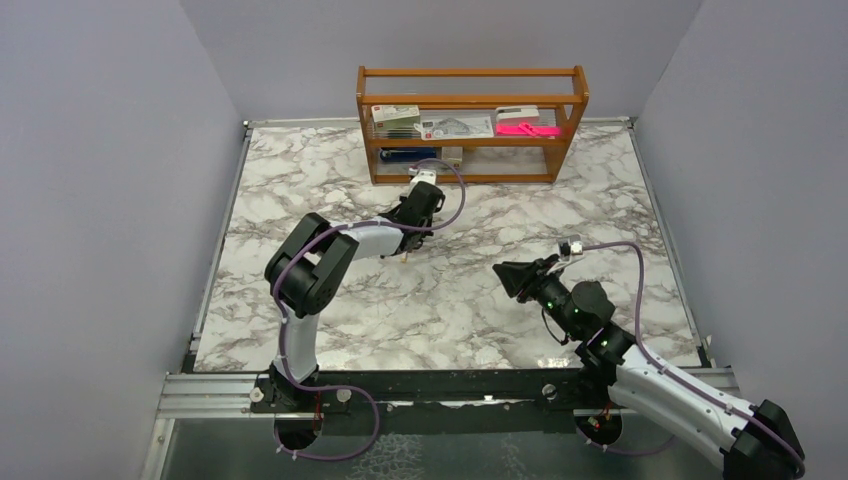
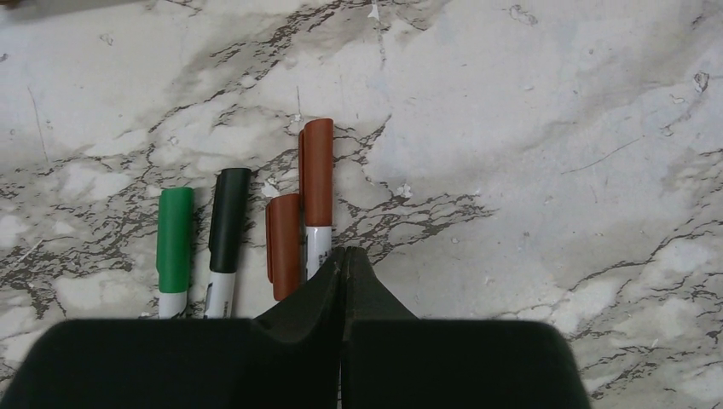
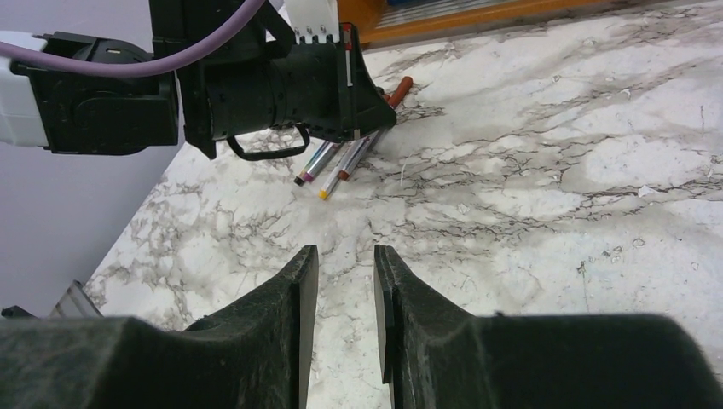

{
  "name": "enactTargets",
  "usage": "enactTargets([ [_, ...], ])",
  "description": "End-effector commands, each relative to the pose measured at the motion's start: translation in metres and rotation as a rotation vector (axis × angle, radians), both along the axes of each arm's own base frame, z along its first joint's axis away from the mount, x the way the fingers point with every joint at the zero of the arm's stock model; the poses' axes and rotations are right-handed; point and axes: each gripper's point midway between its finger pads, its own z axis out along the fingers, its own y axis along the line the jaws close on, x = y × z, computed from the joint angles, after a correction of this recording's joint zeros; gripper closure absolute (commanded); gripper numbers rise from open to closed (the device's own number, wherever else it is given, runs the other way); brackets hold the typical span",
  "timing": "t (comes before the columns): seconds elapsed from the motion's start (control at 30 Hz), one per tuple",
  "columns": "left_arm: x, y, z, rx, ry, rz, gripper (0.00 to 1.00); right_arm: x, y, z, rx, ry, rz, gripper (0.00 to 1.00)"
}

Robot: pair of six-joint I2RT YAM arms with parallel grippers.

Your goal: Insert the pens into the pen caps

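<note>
Four pens lie side by side on the marble table in the left wrist view. A green cap, a black cap and a long red-brown cap each sit on a white barrel. A shorter red-brown cap lies between them, its lower end hidden by my fingers. My left gripper is shut just over the barrels, with nothing seen between its jaws. In the right wrist view the pens' tail ends stick out under that gripper. My right gripper stands open and empty, well short of them.
A wooden shelf stands at the back of the table, holding flat boxes and a bright pink object. Grey walls close in both sides. The right gripper hovers over bare marble right of centre.
</note>
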Motion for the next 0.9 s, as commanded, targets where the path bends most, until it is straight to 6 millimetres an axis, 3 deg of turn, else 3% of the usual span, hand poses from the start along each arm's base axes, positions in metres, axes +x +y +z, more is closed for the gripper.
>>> enactTargets([
  [0.0, -0.004, 0.025, -0.013, 0.052, 0.029, 0.06, 0.99, 0.0, 0.002, 0.002, 0.019, -0.008, 0.001, 0.7],
  [0.2, -0.002, 0.043, -0.016, 0.067, 0.038, 0.08, 0.98, 0.001, 0.001, 0.0, 0.013, -0.005, -0.003, 0.71],
  [0.6, -0.004, 0.019, 0.002, -0.063, -0.002, 0.001, 0.95, 0.002, 0.002, -0.001, 0.008, -0.003, -0.003, 0.71],
  [0.73, -0.009, -0.01, 0.042, -0.131, -0.129, -0.138, 0.78, 0.002, 0.002, -0.002, 0.013, -0.001, -0.002, 0.71],
  [0.87, -0.021, -0.033, 0.082, -0.144, -0.255, -0.225, 0.68, 0.0, 0.003, -0.002, 0.015, -0.007, 0.006, 0.68],
])
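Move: The long red pen lies right against the left side of the left hand's shut fingers, its middle about 1 cm left, 1 cm back and 1 cm lower. Left of the hand, at the same height, are the short red pen, 2 cm left and 4 back, the black pen, 4 left and 3 back, and the green pen, 6 left and 3 back. From the idle right hand the long red pen is roughly 18 cm ahead, 20 left and 13 below. Side-on against the long red pen, the left hand's shut fingers keep low over the table and sweep about 3 cm left and a bit forward, pushing the pen along towards the black and green ones. After a short halt the fingers come off the pen and open partway, while the hand draws back some 3 cm and right about 2, rising a little at the end. ##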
